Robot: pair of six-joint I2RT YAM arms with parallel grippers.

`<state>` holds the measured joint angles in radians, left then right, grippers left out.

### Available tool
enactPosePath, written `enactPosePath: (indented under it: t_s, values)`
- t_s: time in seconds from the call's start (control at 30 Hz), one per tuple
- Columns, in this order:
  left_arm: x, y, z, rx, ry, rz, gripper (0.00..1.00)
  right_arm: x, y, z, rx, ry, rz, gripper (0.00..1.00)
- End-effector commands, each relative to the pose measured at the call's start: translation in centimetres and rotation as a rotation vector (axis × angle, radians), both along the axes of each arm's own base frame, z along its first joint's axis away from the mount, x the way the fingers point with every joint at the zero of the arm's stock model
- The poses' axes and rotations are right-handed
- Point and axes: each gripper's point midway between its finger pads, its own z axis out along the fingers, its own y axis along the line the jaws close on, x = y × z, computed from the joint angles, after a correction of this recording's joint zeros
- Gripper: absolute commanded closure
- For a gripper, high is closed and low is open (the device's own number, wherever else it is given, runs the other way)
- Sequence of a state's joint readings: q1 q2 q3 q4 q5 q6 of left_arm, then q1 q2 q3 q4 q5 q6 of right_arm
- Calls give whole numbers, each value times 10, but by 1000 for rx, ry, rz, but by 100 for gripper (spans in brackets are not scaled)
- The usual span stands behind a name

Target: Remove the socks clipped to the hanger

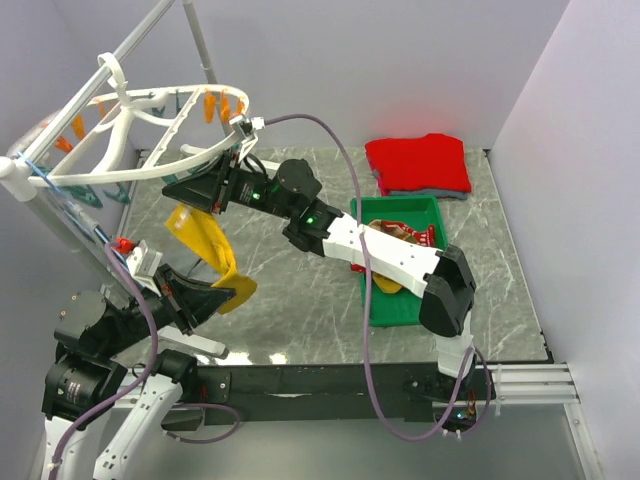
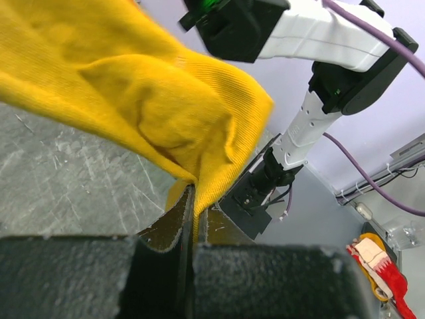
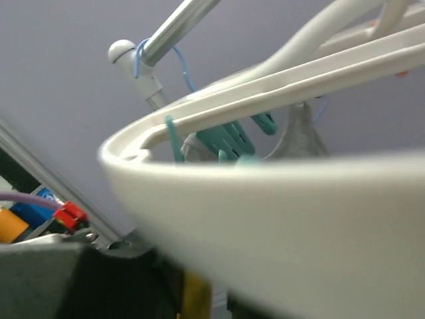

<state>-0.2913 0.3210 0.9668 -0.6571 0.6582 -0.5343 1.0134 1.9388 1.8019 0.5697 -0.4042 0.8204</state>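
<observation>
The white oval hanger (image 1: 150, 170) hangs at the upper left, and its rim (image 3: 265, 219) fills the right wrist view. A mustard-yellow sock (image 1: 205, 240) hangs from my right gripper down to my left gripper (image 1: 222, 297). My left gripper (image 2: 194, 199) is shut on the sock's lower end (image 2: 133, 100). My right gripper (image 1: 195, 190) is at the rim and holds the top of the sock. The rim hides its jaws; only a yellow strip (image 3: 196, 296) shows between dark fingers (image 3: 99, 286). Patterned red socks (image 1: 405, 232) lie in the tray.
A green tray (image 1: 395, 300) stands at the right of the table, with a folded red garment (image 1: 418, 163) behind it. Orange clips (image 1: 215, 105) and teal clips (image 3: 229, 139) line the hanger. A greyish cloth (image 3: 302, 133) hangs from it. A metal pole (image 1: 200, 40) carries the hanger.
</observation>
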Motion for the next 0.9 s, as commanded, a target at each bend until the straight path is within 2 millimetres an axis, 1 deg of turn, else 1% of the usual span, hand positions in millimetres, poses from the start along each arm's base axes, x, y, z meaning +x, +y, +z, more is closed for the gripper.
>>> enactPosePath:
  t_s: [0.0,0.13,0.23,0.3,0.33,0.37,0.43,0.47,0.53,0.57,0.63,0.67,0.7,0.73,0.87]
  values:
    - [-11,0,9,8,-50,-29,99,9,-1,-15,-84,83,-36,100]
    - [-11,1,7,8,-47,-28,99,12,-5,-18,-93,87,-50,100]
    - [-10,0,6,7,-43,-29,99,9,-6,-16,-88,76,-29,100]
    - [-11,0,7,7,-46,-31,99,9,-4,-17,-94,74,-28,75]
    - [-11,0,7,8,-47,-29,99,9,-4,-17,-93,73,-24,65]
    - [-11,0,6,8,-46,-29,99,9,-4,-19,-99,75,-22,50]
    - [-11,0,5,11,-42,-29,99,9,-5,-24,-116,88,-29,34]
    - [-10,0,5,13,-42,-28,99,9,-8,-23,-116,93,-34,20]
    - [-10,0,4,14,-43,-31,99,6,-11,-31,-138,100,-35,16]
    - [-9,0,4,13,-41,-29,99,6,-13,-34,-148,100,-37,10]
    - [-8,0,4,12,-44,-28,99,2,-17,-42,-176,102,-34,9]
    - [-7,-1,3,13,-42,-29,99,0,-20,-45,-184,101,-34,5]
    - [-7,-1,4,10,-48,-32,99,-2,-22,-48,-193,102,-30,4]
    - [-6,-2,3,10,-47,-34,99,-7,-27,-53,-212,96,-25,1]
    - [-3,-3,3,10,-45,-37,99,-20,-43,-64,-270,81,-5,0]
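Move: The right fingers are already closed on the green clothespin under the hanger's near right rim. The yellow sock's middle is about 8 cm back, 3 cm left and 6 cm below them; the next green clothespin is some 5 cm to their left, about level front to back and in height. The left hand already grips the sock's lower end; from it the squeezed clothespin is about 15 cm ahead, 6 cm left and 10 cm up. Down and away from the hanger rim goes the right hand, about 11 cm in all: after a brief 1 cm rise its fingers ease off the clothespin, then spread wide as it drops ever faster, the fingertips dipping some 20 degrees to nearly level. The left hand stays put with its fingers shut on the sock. ##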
